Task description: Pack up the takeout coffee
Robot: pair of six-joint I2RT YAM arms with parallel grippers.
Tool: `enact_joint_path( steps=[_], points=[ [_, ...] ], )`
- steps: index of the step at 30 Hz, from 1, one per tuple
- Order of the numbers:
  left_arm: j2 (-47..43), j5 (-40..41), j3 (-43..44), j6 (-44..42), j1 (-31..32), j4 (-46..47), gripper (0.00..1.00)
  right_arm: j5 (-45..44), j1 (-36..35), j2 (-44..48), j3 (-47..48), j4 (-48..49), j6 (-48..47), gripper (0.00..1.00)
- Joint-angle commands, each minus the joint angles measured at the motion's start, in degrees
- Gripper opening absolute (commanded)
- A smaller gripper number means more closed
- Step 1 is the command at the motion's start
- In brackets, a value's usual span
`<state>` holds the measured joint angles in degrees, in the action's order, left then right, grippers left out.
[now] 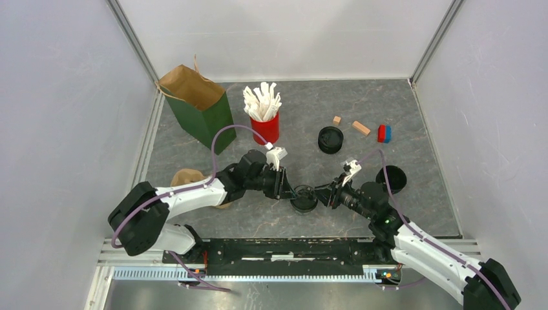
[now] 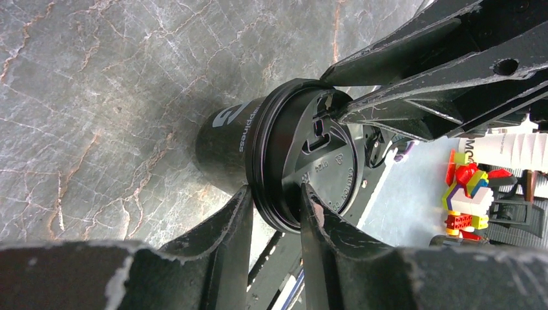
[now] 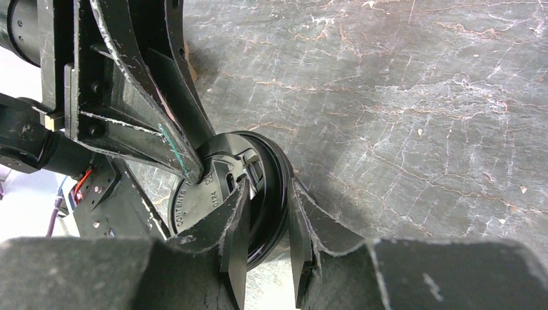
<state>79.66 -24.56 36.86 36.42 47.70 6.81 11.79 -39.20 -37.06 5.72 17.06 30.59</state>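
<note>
The takeout coffee (image 1: 304, 198) is a short black cup with white lettering (image 2: 226, 139), and its flat black lid (image 2: 323, 165) is on it. It stands near the front middle of the table, between both arms. My left gripper (image 2: 274, 194) comes in from the left (image 1: 289, 191) and is shut on the lid's rim, one finger on top and one outside. My right gripper (image 3: 270, 187) reaches in from the right (image 1: 325, 192) and pinches the opposite rim of the lid (image 3: 213, 190) the same way. Each wrist view shows the other gripper's fingers on the lid.
A green paper bag (image 1: 200, 106) stands open at the back left, with a red cup of white sticks (image 1: 265, 119) beside it. Another black cup (image 1: 330, 139) and a loose black lid (image 1: 391, 179) lie to the right. Small blocks (image 1: 360, 128) sit at the back right.
</note>
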Motion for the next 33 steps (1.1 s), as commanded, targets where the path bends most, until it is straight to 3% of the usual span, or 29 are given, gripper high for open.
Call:
enact_joint_path(
  steps=[1, 11, 20, 25, 31, 32, 33],
  points=[
    [0.87, 5.94, -2.90, -1.61, 0.37, -10.16, 0.38, 1.48, -0.17, -0.72, -3.32, -14.07, -0.80, 0.30],
    [-0.32, 3.54, 3.73, -3.04, 0.29, -11.91, 0.47, 1.49, -0.21, -1.94, 10.28, -19.83, -5.84, 0.37],
    [-3.01, 3.54, 9.36, -3.81, 0.13, -14.98, 0.63, -0.32, -0.14, -3.71, 20.07, -26.30, -10.27, 0.60],
    [-5.99, 8.09, 15.59, -7.20, -0.25, -21.75, 0.72, 0.22, -0.13, -5.56, 23.91, -29.07, -12.27, 0.77],
    [-12.67, 19.79, 22.88, -12.33, -0.33, -32.60, 0.79, -2.66, -2.35, -7.68, 27.66, -31.83, -13.41, 0.92],
    [-13.93, 21.54, 23.66, -13.04, -0.33, -34.40, 0.83, -3.42, -3.15, -8.07, 28.19, -32.23, -13.38, 0.93],
    [-15.94, 23.39, 24.47, -13.70, -0.34, -35.70, 0.98, -4.13, -3.75, -8.58, 28.73, -32.65, -13.30, 0.94]
  ],
)
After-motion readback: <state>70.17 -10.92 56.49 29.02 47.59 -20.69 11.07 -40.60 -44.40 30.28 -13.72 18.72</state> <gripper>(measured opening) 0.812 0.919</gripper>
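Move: The lidded coffee cup stands between my hands: its middle is about 3 cm right, 1 cm back and 4 cm below my left hand, and about 3 cm left, 1 cm back and 5 cm below my right. From my left hand, the red straw holder is some 22 cm ahead and 10 cm left. From my right, the black lid stack is roughly 21 cm ahead and 8 cm right, the second black cup 6 cm ahead and 27 cm right. I stop pressing my fingertips on the coffee lid and ease both hands up about 1 cm, opening both grippers widely. Then I pull my left hand quickly up and away from the cup, about 10 cm high and 4 cm forward, while my right hand rises only some 4.5 cm, its fingers tipping down by around 15 degrees, and stays open above the cup. ##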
